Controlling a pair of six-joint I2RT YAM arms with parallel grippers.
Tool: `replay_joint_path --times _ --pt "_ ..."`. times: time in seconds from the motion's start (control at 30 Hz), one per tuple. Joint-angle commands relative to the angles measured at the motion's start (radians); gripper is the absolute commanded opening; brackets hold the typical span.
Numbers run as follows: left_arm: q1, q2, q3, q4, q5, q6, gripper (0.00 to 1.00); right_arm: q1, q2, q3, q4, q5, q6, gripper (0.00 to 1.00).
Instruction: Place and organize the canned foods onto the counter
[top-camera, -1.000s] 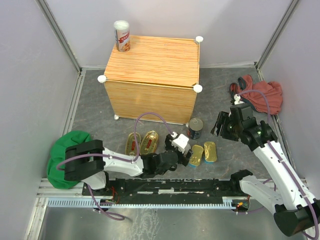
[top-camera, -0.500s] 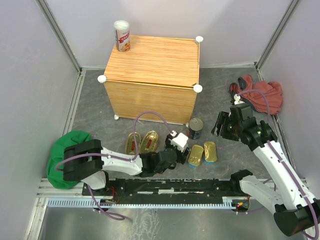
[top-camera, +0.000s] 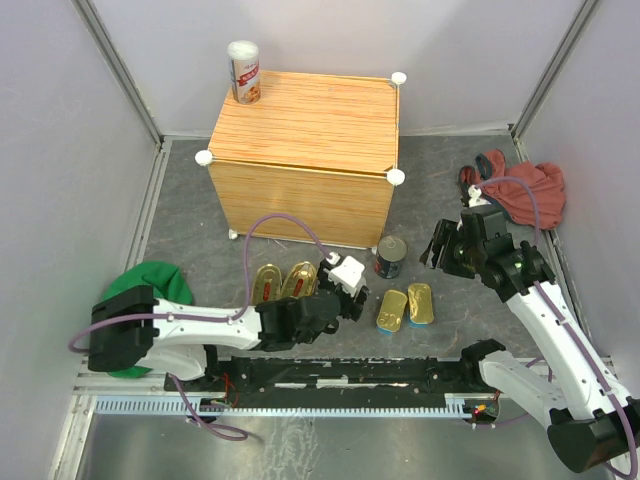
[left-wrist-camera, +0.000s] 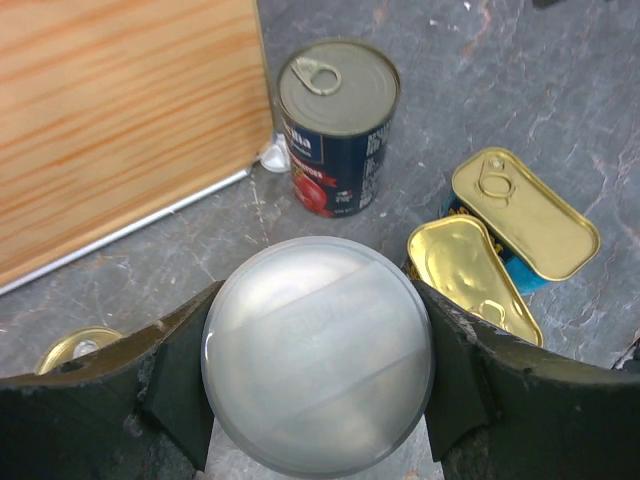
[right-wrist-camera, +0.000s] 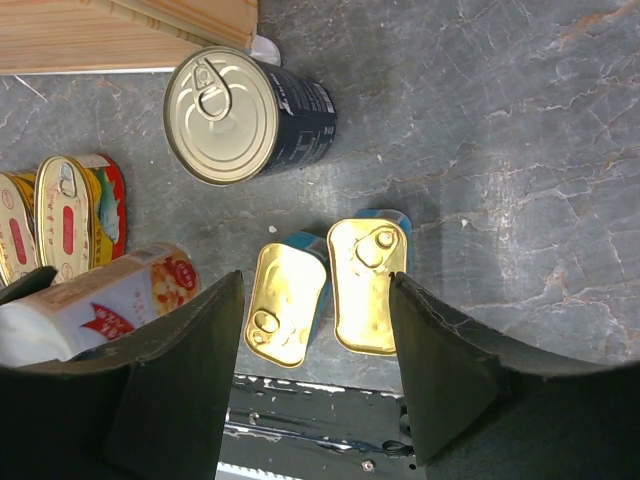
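Observation:
My left gripper (top-camera: 335, 295) is shut on a tall red-white can (right-wrist-camera: 120, 295); its white lid (left-wrist-camera: 318, 350) fills the gap between both fingers. A second tall can (top-camera: 243, 70) stands on the back left corner of the counter (top-camera: 305, 125). On the floor in front of the counter are the dark round tin (top-camera: 390, 256), two oval gold-red tins (top-camera: 266, 283) (top-camera: 298, 280) and two rectangular gold-blue tins (top-camera: 392, 309) (top-camera: 420, 303). My right gripper (right-wrist-camera: 315, 285) hangs open above the rectangular tins, holding nothing.
A red cloth (top-camera: 520, 190) lies at the right wall and a green cloth (top-camera: 150, 280) at the left, by my left arm's base. Grey walls enclose the floor. The arms' mounting rail (top-camera: 330, 375) runs along the near edge.
My left gripper has closed on the tall can and shifted a little to the left, away from the rectangular tins. The right arm has stayed put.

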Motion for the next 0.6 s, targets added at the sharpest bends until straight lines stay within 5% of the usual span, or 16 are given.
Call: replay_joint_path --times 0.0,0.57 --pt "-0.003 -0.115 0.114 -0.014 -0.081 0.036 0.03 0.005 -0.015 -0.002 0.049 -0.017 0.010 0.68" --pt "-0.015 -0.202 0.629 -0.482 -0.323 0.127 0.03 0.005 -0.022 0.009 0.029 -0.021 0.008 0.67"
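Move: The left hand already has the white-lidded can up off the table. The counter, the wooden box's top, has its middle about 32 cm ahead of that hand, 10 cm left and 10 cm higher; the first can on it is some 38 cm ahead, 21 left and 16 higher. The tomato can is roughly 13 cm ahead, 8 right and 9 lower. The counter's middle lies about 28 cm ahead of the idle right hand, 27 left and 7 higher. The left hand lifts the white-lidded can steeply and ever faster, some 17 cm up in front of the wooden box's front face, drifting about 4 cm left as it nears the counter's height and barely going forward. Its fingers stay shut around the can just under the lid, while the wrist swings roughly 10 degrees counter-clockwise and tips its fingers up a little. ##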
